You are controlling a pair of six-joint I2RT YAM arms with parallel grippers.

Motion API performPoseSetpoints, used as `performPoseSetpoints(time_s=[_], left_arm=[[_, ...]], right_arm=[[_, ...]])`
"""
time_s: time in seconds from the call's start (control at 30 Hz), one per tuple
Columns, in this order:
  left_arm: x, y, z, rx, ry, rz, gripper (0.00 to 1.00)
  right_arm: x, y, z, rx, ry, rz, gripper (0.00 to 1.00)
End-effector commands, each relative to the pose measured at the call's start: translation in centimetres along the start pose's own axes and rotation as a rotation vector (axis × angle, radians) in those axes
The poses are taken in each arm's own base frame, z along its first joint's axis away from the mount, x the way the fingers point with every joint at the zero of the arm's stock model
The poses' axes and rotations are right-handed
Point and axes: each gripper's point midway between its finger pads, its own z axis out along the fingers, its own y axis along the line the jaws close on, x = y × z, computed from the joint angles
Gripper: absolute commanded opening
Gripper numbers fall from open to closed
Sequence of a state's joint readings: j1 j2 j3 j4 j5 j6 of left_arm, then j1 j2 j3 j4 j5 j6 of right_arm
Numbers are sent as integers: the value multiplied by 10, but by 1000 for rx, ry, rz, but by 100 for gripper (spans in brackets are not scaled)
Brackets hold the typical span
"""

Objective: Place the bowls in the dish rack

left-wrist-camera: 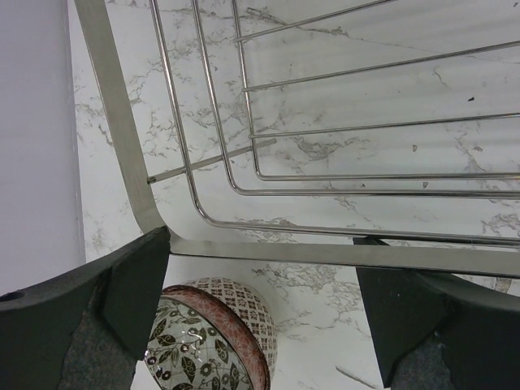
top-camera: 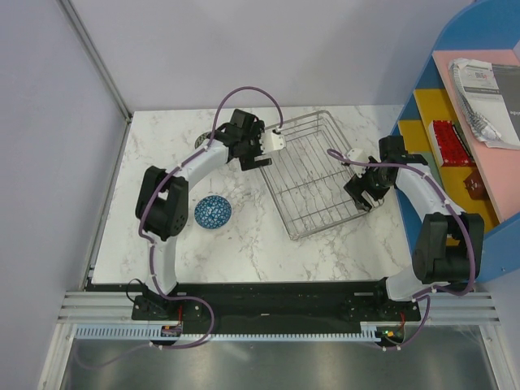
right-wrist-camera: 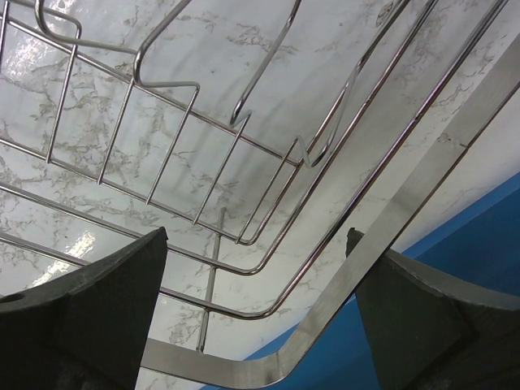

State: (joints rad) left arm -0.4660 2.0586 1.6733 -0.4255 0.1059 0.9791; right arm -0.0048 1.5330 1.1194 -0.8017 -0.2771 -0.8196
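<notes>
The dish rack (top-camera: 313, 175) is a silver wire basket in the middle of the marble table, with no bowl visible in it. A blue patterned bowl (top-camera: 213, 212) sits left of the rack, beside the left arm. In the left wrist view an orange-red patterned bowl (left-wrist-camera: 244, 305) holds a grey-black leaf-patterned bowl (left-wrist-camera: 187, 357), just outside the rack's corner rim (left-wrist-camera: 122, 154). My left gripper (top-camera: 272, 145) (left-wrist-camera: 260, 260) hovers open over that far left corner. At the rack's right rim (right-wrist-camera: 422, 187), my right gripper (top-camera: 355, 158) (right-wrist-camera: 256, 244) is open and holds nothing.
A blue shelf unit (top-camera: 467, 73) with a pink top, papers and red items stands against the table's right side, close to the right arm. Grey walls bound the table at the back and left. Another bowl's edge (top-camera: 201, 140) peeks out behind the left arm.
</notes>
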Motion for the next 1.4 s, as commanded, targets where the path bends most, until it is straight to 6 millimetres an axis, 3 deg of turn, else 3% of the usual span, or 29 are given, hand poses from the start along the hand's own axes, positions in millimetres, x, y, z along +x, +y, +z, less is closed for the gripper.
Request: performPoseSetpoints(time_s=[0.0,0.3,0.53,0.7,0.87,1.0,1.13,1.37], left_arm=[[15,77,-31,-361,-17,-380,100],[26,44,-48,-315,-11,-404,100],[21,38,-60,-313,-48,-406,100],[14,34,-69,-292,-77,-430,100],[-2,20,-79,-247,-111,-465,100],[-10,12,-95,-236,-122,-498,100],[-11,10,-107,-245,-119,-534,100],[8,5,-101,-277,-43,-544,100]], right_arm=[[10,81,-4,-317,16,-24,98],[-20,43,-4,-136,-51,109,98],[-30,35,-7,-97,-71,189,98],[-48,14,-22,25,-146,265,98],[-54,-2,-24,128,-176,360,98],[-58,4,-21,104,-189,419,98],[-71,25,-26,-12,-230,417,98],[-75,67,-40,-197,-229,401,98]])
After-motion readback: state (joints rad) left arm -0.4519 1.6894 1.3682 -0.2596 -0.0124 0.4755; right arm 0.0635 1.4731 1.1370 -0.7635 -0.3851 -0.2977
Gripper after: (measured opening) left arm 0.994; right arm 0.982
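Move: The turned dish rack's middle lies about 18 cm right of the left hand and 4 cm back, and from the right hand 14 cm ahead and 13 cm left, some 4 cm lower for both. From the left hand, the grey floral bowl stands roughly 10 cm ahead and 14 cm left, and the blue bowl about 17 cm back and 14 cm left. Right hand pushes the rack about 6 cm left as left hand swings left, then lifts 8 cm clear. ##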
